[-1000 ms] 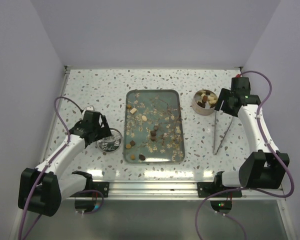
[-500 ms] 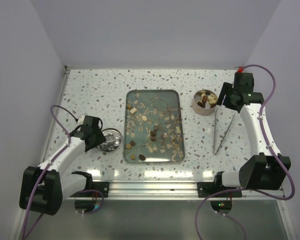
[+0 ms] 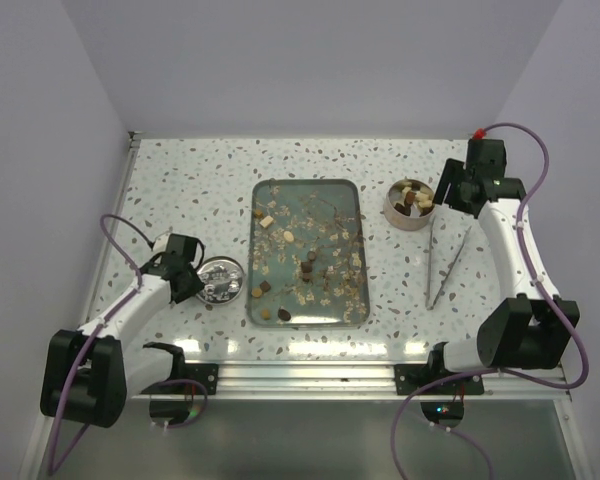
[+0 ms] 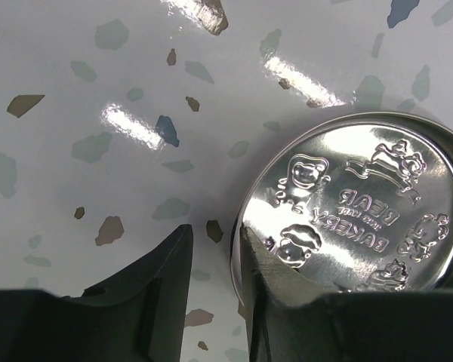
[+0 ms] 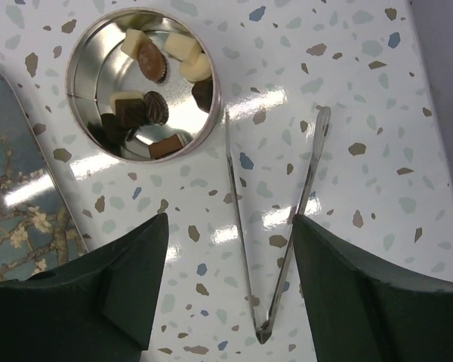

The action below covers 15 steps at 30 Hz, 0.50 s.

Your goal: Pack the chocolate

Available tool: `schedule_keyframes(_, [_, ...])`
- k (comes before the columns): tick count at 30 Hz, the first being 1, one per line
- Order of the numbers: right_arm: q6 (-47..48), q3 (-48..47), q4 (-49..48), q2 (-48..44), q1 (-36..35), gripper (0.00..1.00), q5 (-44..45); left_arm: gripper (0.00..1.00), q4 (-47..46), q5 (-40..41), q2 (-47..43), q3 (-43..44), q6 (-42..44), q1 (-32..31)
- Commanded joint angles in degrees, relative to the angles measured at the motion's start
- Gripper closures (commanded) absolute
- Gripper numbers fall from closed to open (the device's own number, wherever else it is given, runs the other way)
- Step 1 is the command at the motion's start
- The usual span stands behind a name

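Chocolate pieces (image 3: 307, 267), dark brown and cream, lie among pale flakes on the grey-blue tray (image 3: 307, 184). More chocolate (image 3: 410, 197) sits in the open round tin (image 3: 393, 209); in the right wrist view it shows as brown and cream pieces (image 5: 152, 60) inside the tin (image 5: 72, 75). My left gripper (image 3: 193, 279) is low at the left edge of the silver embossed lid (image 3: 221, 280). Its jaws (image 4: 215, 237) are narrowly open; the right finger overlaps the lid (image 4: 362, 204) rim and the left finger stands apart. My right gripper (image 3: 443, 192) is wide open (image 5: 230, 220) and empty, high above the tongs.
Metal tongs (image 3: 442, 265) lie on the table right of the tray, their joint toward me; they also show in the right wrist view (image 5: 309, 173). The tray's corner (image 5: 15, 204) shows at that view's left edge. White walls close in on both sides.
My left gripper has drawn back to the left from over the lid, which stays in place. My right gripper has moved a little farther back and right, away from the tin.
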State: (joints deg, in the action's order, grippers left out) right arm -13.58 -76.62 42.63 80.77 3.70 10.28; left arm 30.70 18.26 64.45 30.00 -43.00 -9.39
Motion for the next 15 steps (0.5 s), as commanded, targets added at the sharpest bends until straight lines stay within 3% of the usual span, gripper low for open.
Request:
schedule_keyframes(1, [0.8,-2.3,-1.9,-0.2,0.0,0.31,-0.4,0.64,-2.1,0.5,0.2,-1.3,-0.8,0.6])
schedule_keyframes(4, [1.0,-1.9,-1.6,-0.3,0.0,0.31,-0.3,0.7,-3.4,-0.8,0.5,-1.9,0.2,0.9])
schedule_keyframes(5, [1.0,-1.8,-1.6,-0.4,0.0,0.31,-0.3,0.79,-4.1,-1.1,0.7,-2.0,0.6,0.9])
schedule_keyframes(8, [1.1,-1.5,-1.4,-0.5,0.0,0.31,-0.3,0.94,-5.0,-1.6,1.2,-2.7,0.8,1.0])
schedule_keyframes(11, [1.5,-1.5,-1.1,-0.6,-0.1,0.31,-0.5,1.0,-5.5,-2.1,1.3,-2.8,0.9,1.0])
schedule_keyframes(15, [2.2,-1.6,-0.5,-0.7,0.0,0.32,-1.5,1.0,-4.9,-3.1,-0.2,-1.9,1.3,1.0])
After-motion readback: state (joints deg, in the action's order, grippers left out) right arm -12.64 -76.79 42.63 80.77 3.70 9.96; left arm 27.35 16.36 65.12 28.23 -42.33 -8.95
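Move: The silver lid's middle lies about 6 cm to the left hand's right, 2 cm ahead and 1 cm below, with its near-left rim right at the fingers. Beyond it, a tan round chocolate on the tray sits some 15 cm right, level with the hand; a dark square one stands about 17 cm right and 1 cm ahead. From the idle right hand the lid is roughly 52 cm left, 13 cm back and 20 cm lower. Down about 1 cm and a touch back, the left hand sinks its part-open fingers astride the near-left rim of the lid, one outside and one inside, then eases under 1 cm forward as they close fully and pinch the rim. The wrist barely turns. ##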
